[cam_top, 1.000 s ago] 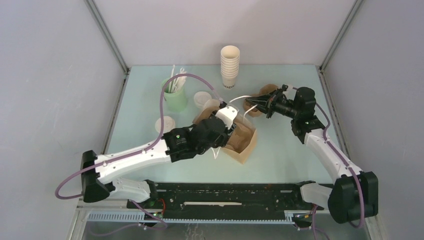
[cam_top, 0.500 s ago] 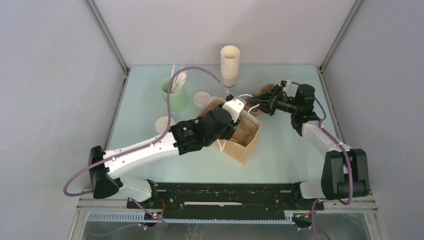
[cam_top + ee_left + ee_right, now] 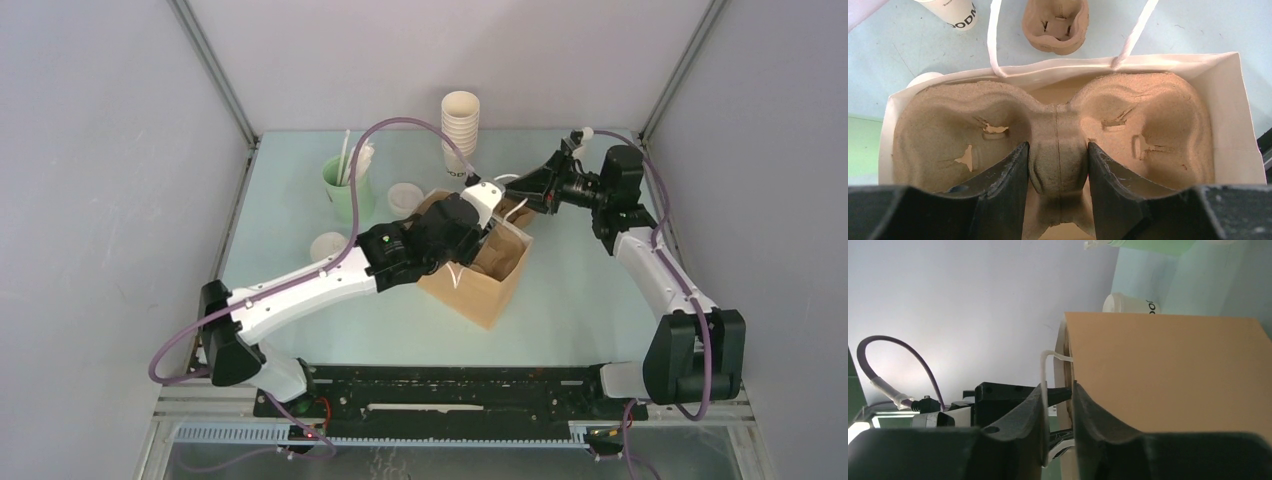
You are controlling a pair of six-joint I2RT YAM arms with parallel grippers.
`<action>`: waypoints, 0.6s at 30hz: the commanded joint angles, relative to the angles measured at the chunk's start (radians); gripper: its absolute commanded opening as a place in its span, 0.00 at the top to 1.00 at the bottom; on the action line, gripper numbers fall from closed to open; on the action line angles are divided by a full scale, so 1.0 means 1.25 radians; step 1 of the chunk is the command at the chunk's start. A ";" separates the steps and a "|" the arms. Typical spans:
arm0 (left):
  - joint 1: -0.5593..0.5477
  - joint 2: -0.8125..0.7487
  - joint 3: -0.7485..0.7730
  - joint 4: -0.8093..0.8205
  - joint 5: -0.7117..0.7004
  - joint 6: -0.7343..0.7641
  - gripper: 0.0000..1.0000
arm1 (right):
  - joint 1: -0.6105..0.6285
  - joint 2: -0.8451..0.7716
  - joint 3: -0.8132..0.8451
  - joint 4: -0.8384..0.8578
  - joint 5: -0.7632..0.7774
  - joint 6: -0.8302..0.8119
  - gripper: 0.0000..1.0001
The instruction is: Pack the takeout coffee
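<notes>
The takeout coffee [image 3: 405,197], a small lidded white cup, stands left of the brown paper bag [image 3: 488,292]; its lettered side shows beyond the bag [image 3: 1168,370] in the right wrist view [image 3: 1131,304]. My left gripper [image 3: 478,222] reaches down into the bag [image 3: 1239,105] and is shut on the middle ridge of a pulp cup carrier [image 3: 1148,115] lying inside. At the bag's far rim my right gripper [image 3: 523,188] is closing. The white handle [image 3: 1043,371] and the bag's edge lie between its fingers [image 3: 1034,415].
A tall stack of white cups [image 3: 460,130] stands at the back. A green cup with straws [image 3: 348,192] is at the back left, a white round lid or cup [image 3: 328,246] nearer. Another pulp carrier [image 3: 1055,25] lies just beyond the bag.
The right gripper has opened a little, with the bag's handle still between its fingers. The left arm has pushed farther in with the carrier; the bag shifted right and stands more upright.
</notes>
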 commanded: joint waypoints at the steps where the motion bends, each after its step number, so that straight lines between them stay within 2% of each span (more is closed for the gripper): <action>1: 0.006 0.023 0.081 -0.033 0.003 -0.012 0.51 | -0.004 -0.015 0.036 -0.066 -0.008 -0.089 0.76; 4: 0.006 0.044 0.109 -0.046 0.010 -0.017 0.51 | -0.007 -0.004 0.046 -0.085 0.003 -0.112 0.81; 11: 0.016 0.072 0.160 -0.083 0.033 -0.013 0.51 | -0.016 0.031 0.090 -0.130 -0.009 -0.173 0.82; 18: 0.037 0.080 0.177 -0.095 0.083 -0.035 0.51 | -0.016 0.030 0.093 -0.121 -0.019 -0.176 0.82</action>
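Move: The bag's handle lies practically at the right hand's fingertips, about 1 cm above the point between its half-open fingers, with the middle of the paper bag some 10 cm back, 8 cm to the left and 14 cm below. The cup carrier held by the left hand is about 8 cm back and 6 cm left of the right hand. From the left hand, the bag's middle is about 11 cm straight below, and the handle roughly 8 cm ahead and 6 cm to the right. The right hand closes its half-open fingers around the paper bag's handle and pinches it, sinking about 1 cm, then easing about 1 cm forward while the fingertips dip some 5 degrees. Meanwhile the left hand keeps its grip on the middle web of the cup carrier inside the bag's mouth and creeps about 1 cm to the right and 1 cm forward, its fingers unchanged. ##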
